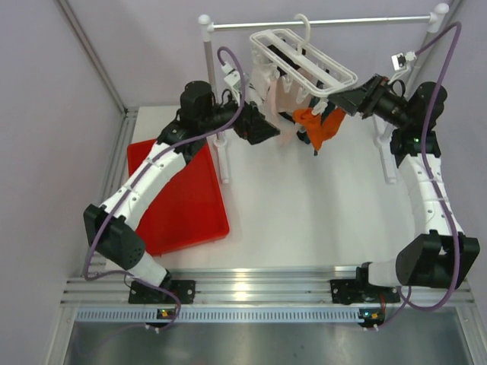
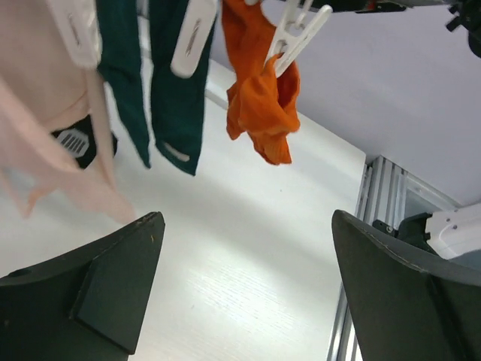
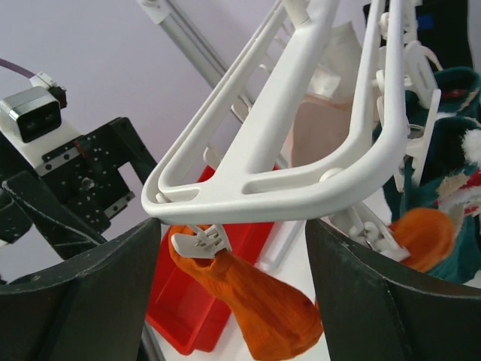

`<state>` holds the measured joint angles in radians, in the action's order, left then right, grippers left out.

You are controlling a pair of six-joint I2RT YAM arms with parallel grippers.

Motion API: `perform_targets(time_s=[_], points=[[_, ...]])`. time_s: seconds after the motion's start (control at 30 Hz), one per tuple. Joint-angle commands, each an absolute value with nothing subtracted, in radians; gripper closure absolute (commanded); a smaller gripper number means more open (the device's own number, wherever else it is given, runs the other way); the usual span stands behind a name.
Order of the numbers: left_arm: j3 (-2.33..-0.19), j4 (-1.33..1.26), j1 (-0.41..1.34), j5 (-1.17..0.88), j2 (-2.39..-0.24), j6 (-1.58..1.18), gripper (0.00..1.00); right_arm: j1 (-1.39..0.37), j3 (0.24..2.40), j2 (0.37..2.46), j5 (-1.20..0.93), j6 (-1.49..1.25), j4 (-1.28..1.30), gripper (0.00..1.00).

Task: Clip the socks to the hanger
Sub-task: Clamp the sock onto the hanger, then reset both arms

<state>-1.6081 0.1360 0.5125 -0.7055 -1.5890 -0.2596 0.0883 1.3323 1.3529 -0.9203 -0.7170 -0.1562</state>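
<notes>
The white hanger (image 1: 304, 57) hangs by its hook from the rail. An orange sock (image 3: 259, 304) dangles from a clip (image 3: 199, 242) at the frame's near end (image 3: 278, 184), with a second orange sock (image 3: 425, 237) and a teal sock (image 3: 451, 162) beside it. In the left wrist view a clip holds an orange sock (image 2: 263, 105), with two teal socks (image 2: 176, 98) beside it. My left gripper (image 2: 244, 226) is open below them, holding nothing. My right gripper (image 3: 233, 233) is open, its fingers (image 3: 83, 301) on either side of the hanger's end.
A red tray (image 1: 179, 198) lies on the table at the left. The metal rail stand (image 1: 319, 23) spans the back, one post (image 1: 223, 152) next to the tray. Pale pink socks (image 2: 45, 120) hang at the hanger's left side.
</notes>
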Motion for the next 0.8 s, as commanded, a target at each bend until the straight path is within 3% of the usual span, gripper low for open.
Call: perform_targets(time_s=[0.0,0.33,0.5,0.77], points=[[-1.574,0.204,0.459,-0.618,-1.487,-0.302,0.02,0.123,1.376,1.358,-0.881,-0.621,-0.150,0.23],[-1.447,0.408,0.264,-0.488,-1.365,-0.172,0.02,0.209,1.408,1.342,-0.853,-0.514,-0.108,0.19],[-1.414,0.541,0.227,-0.339,-1.325,-0.075,0.02,0.252,1.373,1.267,-0.862,-0.414,-0.008,0.01],[-1.261,0.611,0.209,-0.232,-1.203,0.026,0.02,0.305,1.164,1.046,-0.890,-0.194,0.179,0.00]])
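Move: The clipped orange sock hangs some 14 cm right of the left hand, about 3 cm farther ahead and nearly level with it. From the right hand the sock is about 5 cm left, level fore and aft, and 6 cm below. The hanger's middle is about 7 cm ahead, 8 cm left and 4 cm above the right hand. From the left hand, the pink cloth hangs 8 cm ahead and 4 cm right at its height; the red box's middle lies about 27 cm left, 4 cm back and 35 cm below. Swing the left gripper, still wide open and empty, about 20 cm left and 10 cm down, away from the orange sock to above the red box's right side, turning it counter-clockwise. Draw the right gripper off the hanger's corner some 8 cm to the right, easing slightly forward first, then back about 6 cm as its fingers spread fully and the wrist turns clockwise. ##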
